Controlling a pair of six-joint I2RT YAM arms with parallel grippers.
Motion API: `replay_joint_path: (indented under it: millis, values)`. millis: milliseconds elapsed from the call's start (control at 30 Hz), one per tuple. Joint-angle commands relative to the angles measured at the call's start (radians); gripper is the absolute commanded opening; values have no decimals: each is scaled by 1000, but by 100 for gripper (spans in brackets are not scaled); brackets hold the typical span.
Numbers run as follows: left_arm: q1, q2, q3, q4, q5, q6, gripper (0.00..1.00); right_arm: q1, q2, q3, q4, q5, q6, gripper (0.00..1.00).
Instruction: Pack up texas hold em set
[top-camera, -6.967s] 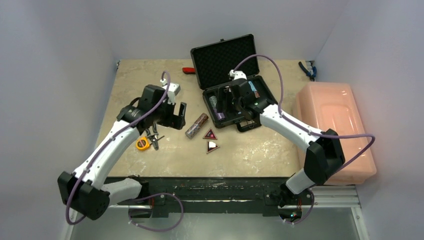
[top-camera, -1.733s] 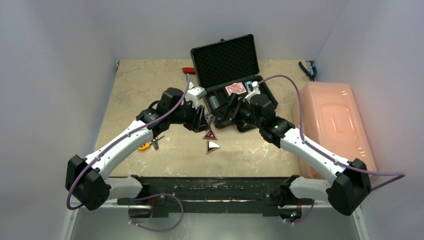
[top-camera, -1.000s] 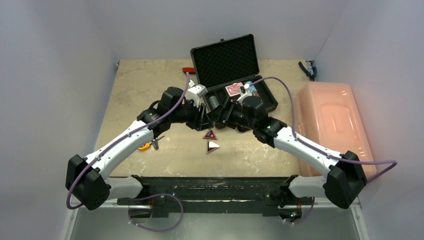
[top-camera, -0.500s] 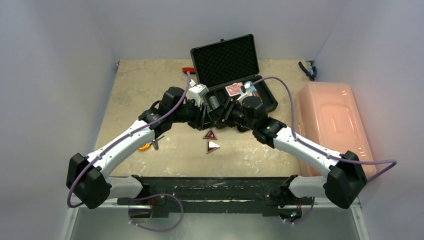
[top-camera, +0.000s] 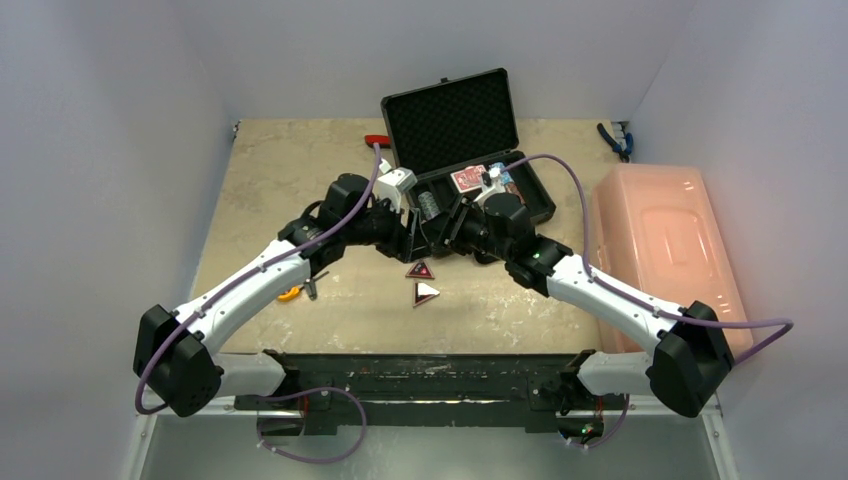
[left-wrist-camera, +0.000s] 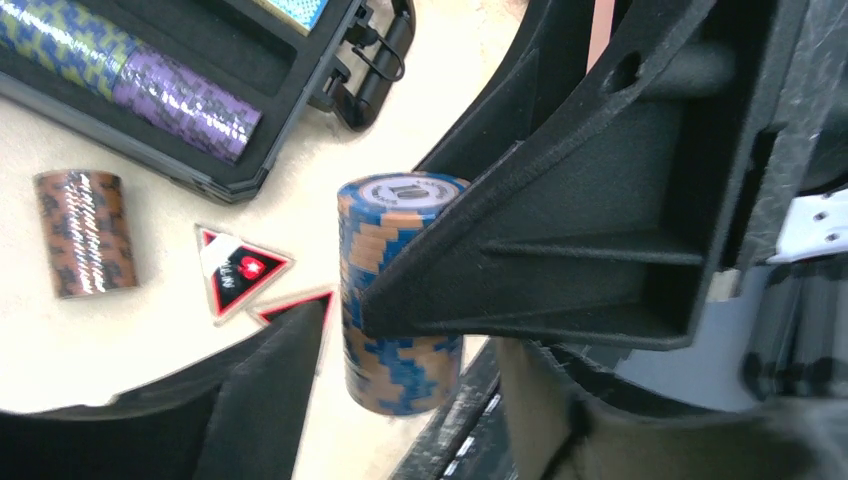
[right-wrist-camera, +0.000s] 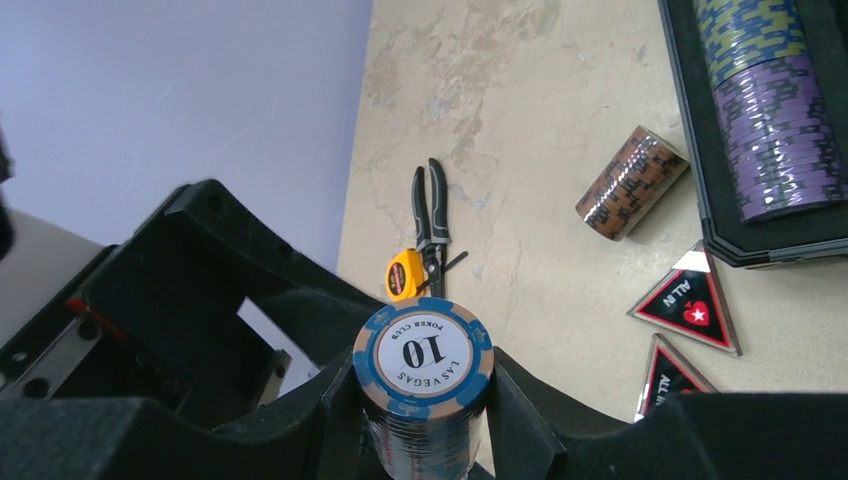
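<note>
A blue-and-orange chip stack (right-wrist-camera: 424, 352) hangs above the table between both grippers, its "10" face toward the right wrist camera. My right gripper (right-wrist-camera: 425, 400) is shut on it, one finger pressed to each side. My left gripper (left-wrist-camera: 400, 390) straddles the same chip stack (left-wrist-camera: 400, 360) with a thin gap on each side. The open black briefcase (top-camera: 540, 200) holds green and purple chip stacks (right-wrist-camera: 775, 110) and red cards (top-camera: 468, 178). A brown chip stack (left-wrist-camera: 85, 232) and two triangular markers (top-camera: 420, 268) (top-camera: 426, 292) lie on the table.
A large pink bin (top-camera: 668, 260) stands at the right. A yellow tape measure (right-wrist-camera: 405, 275) and pliers (right-wrist-camera: 432, 215) lie at the left. A red tool (top-camera: 377, 141) and blue-handled pliers (top-camera: 614, 140) sit near the back edge.
My right gripper's fingers have closed onto the chip stack. My left gripper's fingers have eased slightly apart. Both arms have clearly moved.
</note>
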Motion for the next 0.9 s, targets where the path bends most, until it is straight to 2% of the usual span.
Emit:
replay_joint_path:
  millis: [0,33,67,167,500,667,867]
  values:
    - [-9,-28,33,104,-20,-2,81,18,-2,25,11,-25,-34,0]
    - [-8,-31,34,94,-29,2,89,17,-2,34,2,-18,-46,0]
    - [-9,-36,33,85,-39,6,94,17,-2,45,-8,-10,-59,0]
    - [-8,-56,37,46,-70,19,98,18,-1,82,-46,30,-110,0]
    - [-8,-166,100,-217,-341,41,100,17,61,224,-189,126,-304,0]
    - [-9,-218,163,-351,-515,18,100,14,137,325,-278,189,-424,0]
    - [-7,-230,280,-542,-638,3,100,5,254,472,-396,246,-570,0]
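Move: The blue-and-orange chip roll sits between both hands' fingertips. Its likely place, the empty long slot in the case, lies about 11 cm ahead of the right hand, 4 cm right and 19 cm below; the purple stack in the next slot is roughly 6 cm ahead and 1 cm right, the brown chip roll 7 cm left and 1 cm ahead, the nearer-to-case triangle 5 cm back and 3 cm left. From the left hand the brown roll is some 6 cm left, 1 cm ahead, well below. The blue-and-orange chip roll passes over to the right hand: the left fingers spread wide and let go, then that hand backs off about 10 cm left and 6 cm up, swinging counter-clockwise. The right hand keeps its pinch, dips a little, then carries the roll about 5 cm forward towards the case while its wrist rolls some 30 degrees, tipping the fingers further down. ##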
